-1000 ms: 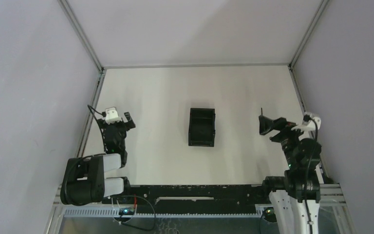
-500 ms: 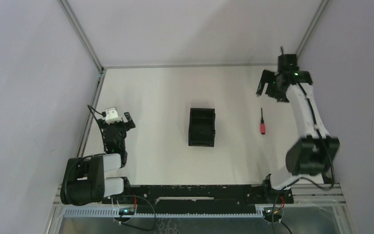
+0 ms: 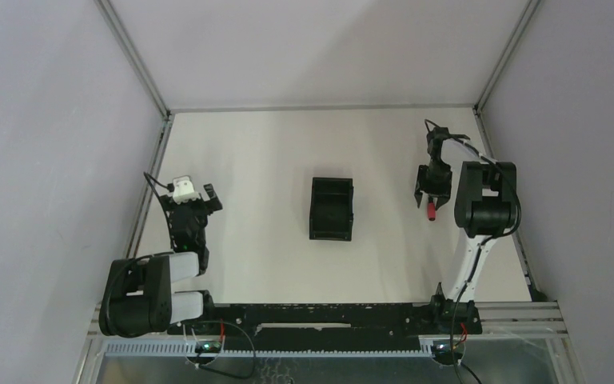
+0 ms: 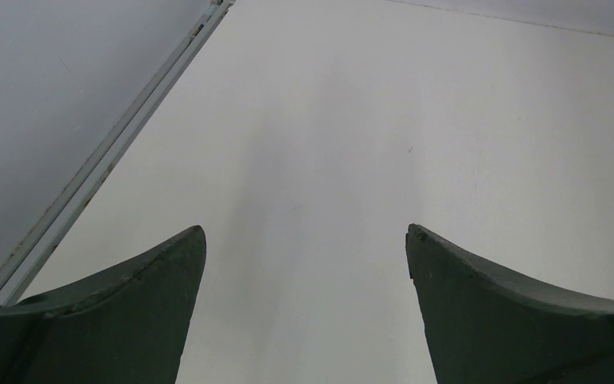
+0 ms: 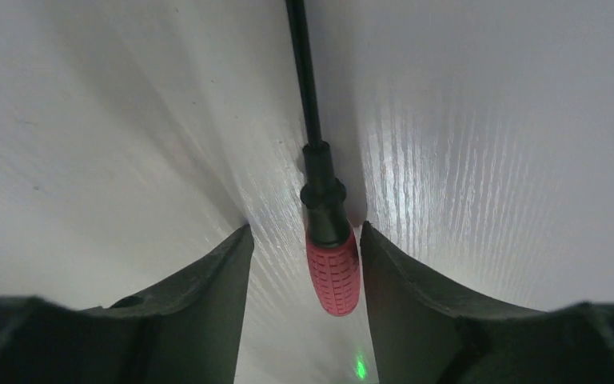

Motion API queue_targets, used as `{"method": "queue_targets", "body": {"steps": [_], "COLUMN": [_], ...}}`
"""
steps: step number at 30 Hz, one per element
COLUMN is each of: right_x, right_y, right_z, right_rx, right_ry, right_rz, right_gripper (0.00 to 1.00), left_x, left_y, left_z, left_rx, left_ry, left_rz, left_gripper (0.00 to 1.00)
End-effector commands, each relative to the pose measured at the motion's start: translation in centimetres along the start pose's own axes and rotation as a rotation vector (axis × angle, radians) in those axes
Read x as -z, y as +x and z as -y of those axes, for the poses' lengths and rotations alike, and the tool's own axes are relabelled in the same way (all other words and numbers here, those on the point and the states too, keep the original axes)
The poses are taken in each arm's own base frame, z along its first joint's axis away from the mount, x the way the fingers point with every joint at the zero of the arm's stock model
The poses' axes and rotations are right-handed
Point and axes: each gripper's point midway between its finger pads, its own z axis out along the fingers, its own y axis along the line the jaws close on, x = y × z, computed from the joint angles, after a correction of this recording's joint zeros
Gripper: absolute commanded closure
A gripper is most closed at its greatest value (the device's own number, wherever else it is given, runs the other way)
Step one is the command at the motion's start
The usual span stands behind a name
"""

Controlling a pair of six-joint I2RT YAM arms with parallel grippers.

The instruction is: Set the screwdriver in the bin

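Observation:
The screwdriver [image 3: 432, 212] lies on the white table at the right, red handle toward the arms; only the handle end shows in the top view. In the right wrist view its red handle [image 5: 333, 274] lies between my fingers and its thin dark shaft runs away from me. My right gripper [image 3: 432, 194] [image 5: 305, 227] is down at the table, open, straddling the handle; the right finger is close against it and the left finger stands apart. The black bin [image 3: 332, 208] stands open-topped mid-table, left of the screwdriver. My left gripper [image 3: 196, 202] [image 4: 305, 228] is open and empty at the left.
A metal frame rail [image 4: 104, 156] runs along the table's left edge beside the left gripper. Grey walls close in the table on the left, back and right. The right arm's links [image 3: 488, 200] stand just right of the screwdriver.
The right arm swung from near its base up to the far right corner, then came down over the screwdriver, jaws now around its handle. The left arm and bin have not moved.

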Motion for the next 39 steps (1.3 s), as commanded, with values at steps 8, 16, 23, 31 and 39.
{"method": "queue_targets", "body": {"steps": [8, 16, 23, 31, 39], "right_x": [-2.1, 7.6, 13.0, 14.6, 16.4], "right_y": [-1.3, 0.2, 3.6, 6.0, 10.5], "right_z": [1.2, 1.2, 2.2, -6.6, -20.2], "right_rx": [0.08, 0.05, -0.019, 0.1, 0.414], "right_ry": [0.063, 0.051, 0.103, 0.018, -0.15], "right_rz": [0.008, 0.082, 0.075, 0.173, 0.205], "right_gripper": [1.0, 1.0, 1.0, 1.0, 1.0], "left_x": [-0.8, -0.8, -0.8, -0.8, -0.8], "left_y": [-2.9, -2.9, -2.9, -2.9, -2.9], "left_z": [0.2, 0.2, 0.2, 0.2, 0.2], "left_rx": [-0.001, -0.001, -0.001, -0.001, -0.001], "left_ry": [-0.001, -0.001, -0.002, -0.001, 0.0], "left_rz": [0.083, 0.084, 0.083, 0.083, 0.084], "left_gripper": [0.0, 0.0, 0.0, 0.0, 0.0]}}
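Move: The screwdriver lies lengthwise on the table with its handle between the right hand's open pads, about 1 cm right of midway. Its middle is roughly 3 cm ahead of that hand, 1 cm right and 1 cm below. The bin stands some 25 cm to the right hand's left, about 2 cm nearer the base and roughly level in height. From the left hand, the screwdriver is about 58 cm right, 1 cm ahead and 10 cm below. The screwdriver's handle is pinched near its black collar as the right fingers close from well open, with the hand barely shifting. The hand then lifts it about 13 cm, easing back 5 cm, and swings it level and fast some 18 cm left towards the bin, turning about 20 degrees counter-clockwise while keeping its grip. ##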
